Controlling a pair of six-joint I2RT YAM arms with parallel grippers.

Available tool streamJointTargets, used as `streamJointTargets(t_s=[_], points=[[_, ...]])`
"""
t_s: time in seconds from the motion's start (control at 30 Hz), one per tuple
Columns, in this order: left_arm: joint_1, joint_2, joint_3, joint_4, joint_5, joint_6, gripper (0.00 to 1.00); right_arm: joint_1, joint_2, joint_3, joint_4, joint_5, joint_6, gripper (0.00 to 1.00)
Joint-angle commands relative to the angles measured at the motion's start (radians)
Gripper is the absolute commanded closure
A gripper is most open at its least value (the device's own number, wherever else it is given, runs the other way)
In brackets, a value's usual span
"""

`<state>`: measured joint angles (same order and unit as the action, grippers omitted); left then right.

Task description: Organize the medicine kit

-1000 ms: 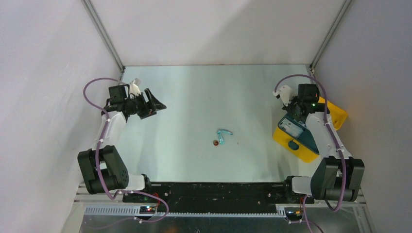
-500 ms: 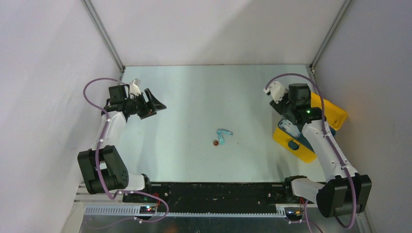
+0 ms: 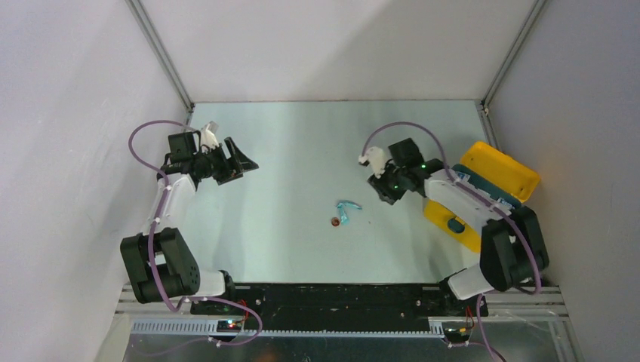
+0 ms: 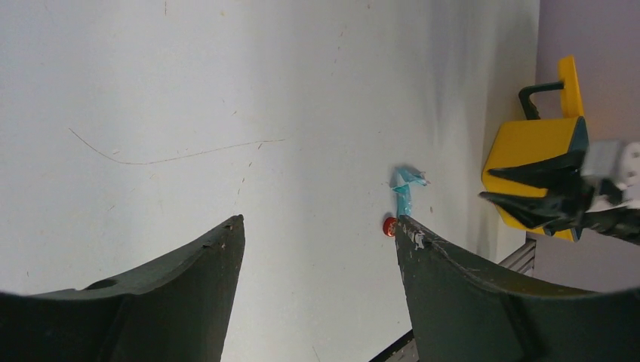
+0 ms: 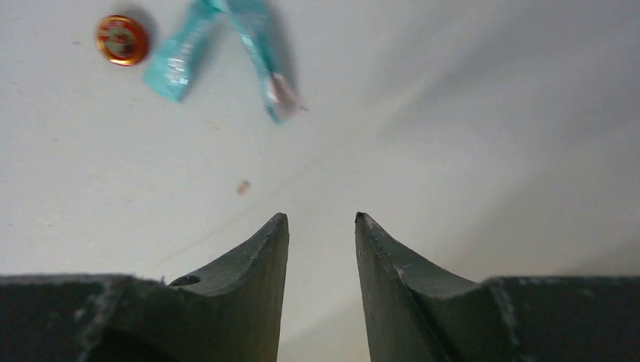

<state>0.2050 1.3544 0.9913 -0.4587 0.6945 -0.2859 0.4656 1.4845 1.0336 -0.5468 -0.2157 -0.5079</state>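
Observation:
The yellow medicine kit stands open at the table's right edge, with dark teal trim and a latch on its front; it also shows in the left wrist view. Two teal packets and a small red disc lie at mid-table, and show in the right wrist view too (packets, disc). My right gripper hovers just right of the packets, between them and the kit, partly open and empty. My left gripper is wide open and empty at the far left.
Grey walls close in the table on the left, right and back. The right forearm reaches across the front of the kit. A thin scratch mark runs across the table surface.
My right arm has swung left from above the open kit to mid-table, near the teal packets. The left arm has not moved.

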Motion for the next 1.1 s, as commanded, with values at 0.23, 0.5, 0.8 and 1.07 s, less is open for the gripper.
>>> streamJointTargets(t_s=[0.23,0.5,0.8,1.07], points=[[0.002,-0.044,0.010,0.005,0.021,0.031,0.22,0.182,0.273,0.168,0.107,-0.015,-0.025,0.56],[0.002,-0.046,0.009,0.002,0.021,0.036,0.22,0.188,0.391,0.245,0.088,0.004,-0.032,0.60],[0.002,-0.050,0.010,0.002,0.019,0.036,0.22,0.202,0.424,0.255,0.055,0.001,-0.046,0.76],[0.001,-0.061,0.006,0.002,0.018,0.037,0.22,0.184,0.289,0.253,-0.058,0.049,-0.044,0.86]])
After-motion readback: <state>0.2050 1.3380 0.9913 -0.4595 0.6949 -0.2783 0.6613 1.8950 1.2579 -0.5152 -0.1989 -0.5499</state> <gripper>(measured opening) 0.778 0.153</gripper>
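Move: The nearer of two teal packets, the one the right hand goes for, lies some 9 cm to its left, only about 1 cm ahead and roughly 8 cm below. The second packet lies about 3 cm to the left of the first and 3 cm nearer the base; the red cap is some 5 cm left of the first packet and 5 cm nearer the base. From the idle left hand, the first packet is about 29 cm to the right, 4 cm back and 15 cm down. Leftward and down, the right hand swings in about 9 cm and sinks some 7 cm to the nearer teal packet, going mostly sideways at first and then settling down. The wrist turns some 10 degrees counter-clockwise on the way. The half-open fingers narrow once low, most of it after the sideways travel is done, and pinch the packet between their tips. ##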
